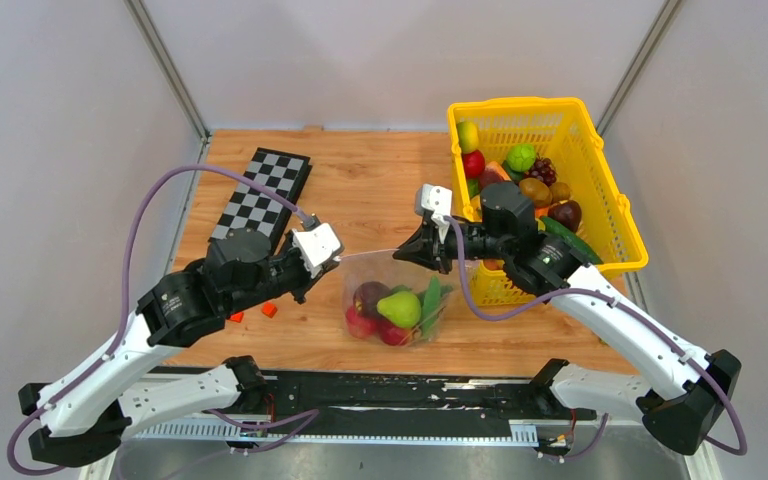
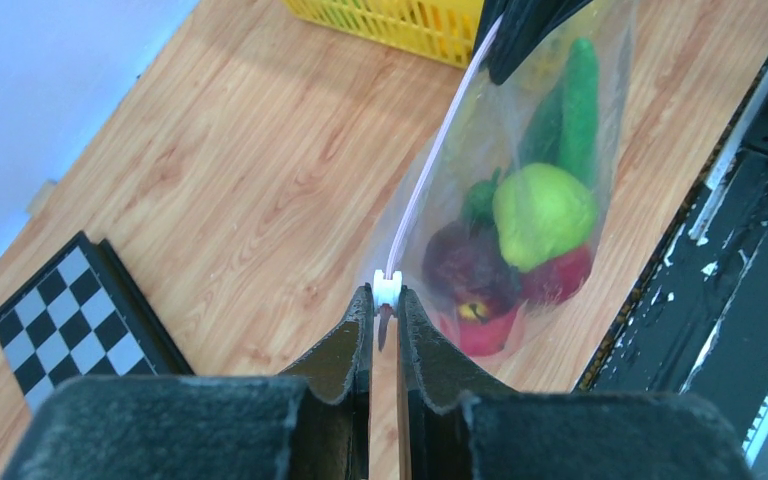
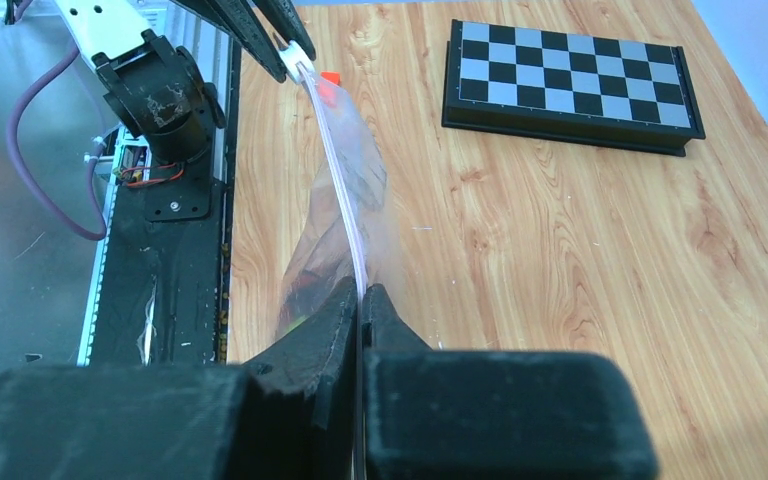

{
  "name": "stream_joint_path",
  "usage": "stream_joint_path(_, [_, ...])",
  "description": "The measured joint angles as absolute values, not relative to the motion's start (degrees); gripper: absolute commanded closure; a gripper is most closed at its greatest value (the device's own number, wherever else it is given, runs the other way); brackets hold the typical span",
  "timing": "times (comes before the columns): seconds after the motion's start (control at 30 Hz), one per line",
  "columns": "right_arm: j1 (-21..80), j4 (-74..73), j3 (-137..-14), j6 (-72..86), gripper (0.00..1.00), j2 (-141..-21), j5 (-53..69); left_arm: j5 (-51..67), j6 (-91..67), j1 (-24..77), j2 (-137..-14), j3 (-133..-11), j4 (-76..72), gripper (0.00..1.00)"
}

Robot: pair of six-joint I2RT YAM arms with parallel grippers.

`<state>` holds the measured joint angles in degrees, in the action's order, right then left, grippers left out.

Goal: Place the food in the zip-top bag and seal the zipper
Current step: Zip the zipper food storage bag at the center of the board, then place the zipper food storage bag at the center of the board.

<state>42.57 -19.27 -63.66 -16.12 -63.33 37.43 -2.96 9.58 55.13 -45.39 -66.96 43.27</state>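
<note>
The zip-top bag (image 1: 412, 322) hangs above the table, stretched taut between my two grippers. It holds food: a green pear (image 2: 543, 212), a dark purple fruit (image 2: 465, 265), red apples (image 2: 480, 330) and a long green piece (image 2: 580, 110). The pinkish zipper (image 2: 428, 175) runs straight from one gripper to the other. My left gripper (image 2: 386, 300) is shut on the zipper's small white slider (image 2: 387, 286) at the bag's left end. At the right end, my right gripper (image 3: 362, 295) is shut on the zipper strip (image 3: 338, 185).
A yellow mesh basket (image 1: 600, 170) with more toy fruit stands at the back right, just behind the right arm. A folded chessboard (image 1: 263, 193) lies at the back left. Small orange blocks (image 1: 269, 310) sit under the left arm. The table's front edge and black rail are close below the bag.
</note>
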Motion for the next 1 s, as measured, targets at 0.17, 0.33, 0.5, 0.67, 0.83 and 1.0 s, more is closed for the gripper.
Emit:
stream_joint_path(0.17, [42.57,-18.94,-63.57,-15.70,1.00,-63.33,37.30,-4.67,9.72,55.13,-44.95,-66.96,44.82,1.00])
stream_joint_path(0.33, [42.57,-18.52,-63.57,-15.05,1.00,-63.33,37.34,-5.13,9.72,55.13,-45.25,-67.00,44.77,0.67])
stream_joint_path(0.5, [42.54,-17.85,-63.57,-14.13,1.00,-63.33,36.86,-7.92,9.47,55.09,-45.32,-67.09,44.23,0.14])
stream_joint_path(0.67, [42.50,-16.82,-64.51,-13.04,1.00,-65.21,33.65,-11.81,7.73,55.07,-41.01,-65.69,39.75,0.00])
stream_joint_path(0.83, [42.35,-17.39,-72.38,-12.64,1.00,-72.31,28.51,-12.75,5.96,55.07,-36.14,-65.49,36.42,0.00])
stream_joint_path(1.0, [42.11,-20.69,-88.77,-15.57,0.99,-83.59,23.94,-12.19,3.81,55.07,-35.48,-65.71,35.03,0.00])
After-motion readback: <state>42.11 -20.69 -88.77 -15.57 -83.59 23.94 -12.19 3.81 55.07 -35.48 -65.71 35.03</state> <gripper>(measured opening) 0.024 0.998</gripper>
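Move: The left fingers already pinch the white slider at the bag's left corner, while the right fingers pinch the zipper edge, with the slider about 11 cm to that hand's left and 1 cm nearer the base. The pear hangs in the bag roughly 12 cm under the right hand and 2 cm back. From the left hand the chessboard lies some 24 cm ahead, 17 cm left and 20 cm down; the yellow basket is about 18 cm ahead of the right hand, 30 cm right and 17 cm lower. After a last slight pull to the left, the left fingers spread wide and let go of the slider, and that hand goes up about 6 cm and some 4 cm left, its fingertips tipping upward by roughly 15 degrees. The right hand at first holds the zipper edge still, then, keeping its pinch, swings the bag quickly forward about 10 cm, rising and drifting left by some 4 cm each, turning a little clockwise and leaving the left hand behind. ##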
